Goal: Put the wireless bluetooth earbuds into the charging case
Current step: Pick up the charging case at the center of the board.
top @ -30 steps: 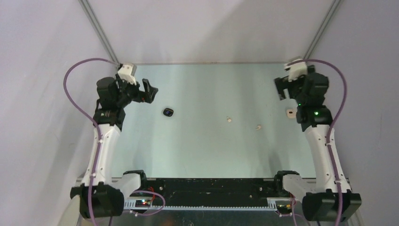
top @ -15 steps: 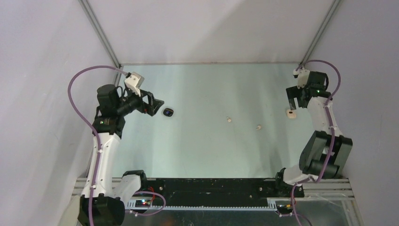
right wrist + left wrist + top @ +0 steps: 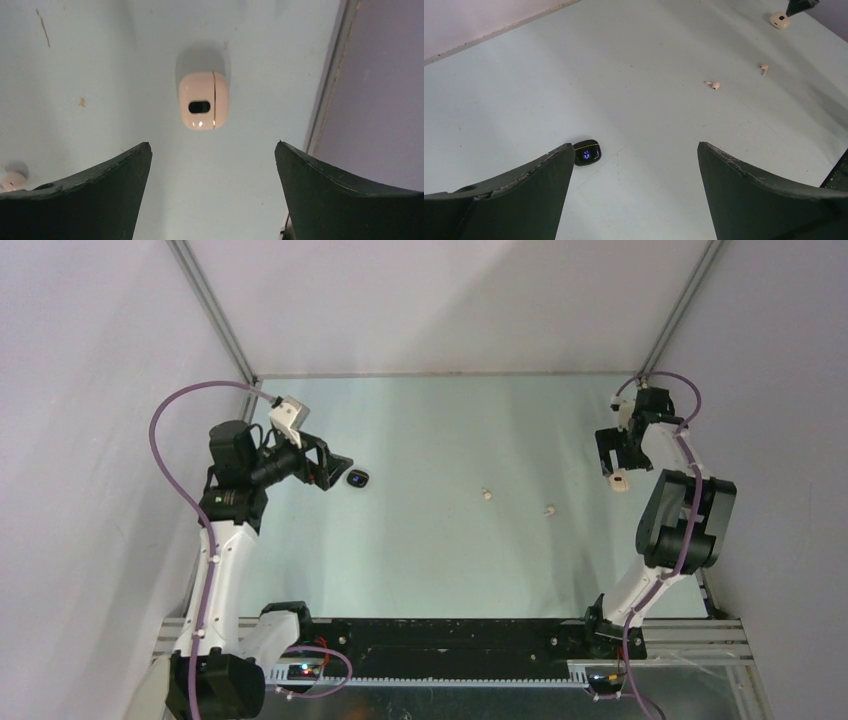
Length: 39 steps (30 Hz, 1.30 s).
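Two off-white earbuds lie apart on the table's middle right; the left wrist view shows them far ahead. A black charging case with a lit blue display sits just right of my left gripper, beside its left fingertip. That gripper is open and empty. An off-white charging case, lid shut, lies by the right wall. My right gripper hangs open above it, the case ahead of its empty jaws.
A purple wall and the table's metal edge strip run close along the right finger. One earbud peeks in at the right wrist view's left edge. Grey walls enclose the table on three sides.
The right arm has folded back and its gripper has come down over the off-white case. The left gripper turned and reached toward the black case, then held almost still.
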Each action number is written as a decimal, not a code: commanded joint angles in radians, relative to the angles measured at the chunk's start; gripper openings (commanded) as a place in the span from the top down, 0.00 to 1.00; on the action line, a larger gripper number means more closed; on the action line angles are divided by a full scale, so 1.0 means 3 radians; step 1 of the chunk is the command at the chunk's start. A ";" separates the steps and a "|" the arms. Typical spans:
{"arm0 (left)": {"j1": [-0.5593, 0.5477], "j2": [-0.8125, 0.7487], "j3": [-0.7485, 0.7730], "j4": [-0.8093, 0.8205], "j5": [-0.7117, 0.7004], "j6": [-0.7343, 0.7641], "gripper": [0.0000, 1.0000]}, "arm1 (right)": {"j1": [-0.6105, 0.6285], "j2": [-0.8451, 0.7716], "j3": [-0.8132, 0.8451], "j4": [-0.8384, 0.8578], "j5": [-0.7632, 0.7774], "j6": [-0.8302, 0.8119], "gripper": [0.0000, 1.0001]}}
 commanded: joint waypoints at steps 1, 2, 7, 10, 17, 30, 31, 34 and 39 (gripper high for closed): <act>-0.0013 0.0024 -0.0013 0.0067 0.0057 0.0000 0.01 | 0.0040 0.0304 0.0443 -0.0303 -0.0033 0.0338 0.04; -0.0011 0.0019 -0.0013 0.0068 0.0050 0.0000 0.01 | 0.0039 0.0345 0.0475 -0.0326 -0.0054 0.0359 0.05; -0.0011 0.0013 -0.0023 0.0072 0.0031 0.0002 0.01 | 0.0008 0.0607 0.0606 -0.0374 -0.0008 0.0515 0.10; -0.0012 0.0030 -0.0029 0.0071 0.0032 0.0002 0.01 | -0.0053 0.0673 0.0606 -0.0393 -0.0040 0.0541 0.12; -0.0013 0.0078 -0.0028 0.0092 0.0102 -0.0029 0.01 | -0.0202 0.0802 0.0618 -0.0459 -0.0231 0.0543 0.21; -0.0017 0.0091 -0.0026 0.0090 0.0092 -0.0030 0.01 | -0.0151 0.0916 0.0621 -0.0409 -0.0393 0.0505 0.46; -0.0018 0.0093 -0.0027 0.0092 0.0093 -0.0030 0.01 | -0.0137 0.0918 0.0614 -0.0404 -0.0398 0.0498 0.50; -0.0016 0.0103 -0.0029 0.0091 0.0093 -0.0036 0.01 | -0.0106 0.0907 0.0611 -0.0383 -0.0387 0.0490 0.59; -0.0019 0.0122 -0.0027 0.0097 0.0091 -0.0038 0.01 | -0.0006 0.0771 0.0556 -0.0323 -0.0334 0.0457 0.71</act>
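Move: The pale charging case sits almost straight below the right hand, about 7 cm down and roughly 1 cm ahead. Of the two pale earbuds, both about 8 cm below this hand, the near one lies some 20 cm to its left and 7 cm back, the far one about 36 cm left and 3 cm back. From the left hand the case is far off, about 67 cm to the right, 9 cm ahead and 26 cm below. Down about 6.5 cm onto the pale charging case goes the right hand, first swinging some 2 cm forward and then easing back by as much, its wrist tilting the fingers steeper and twisting slightly clockwise. The fingers close from wide open to about half as it sinks, then shifts a little left, and the fingertips come to pinch the case by its two sides. ##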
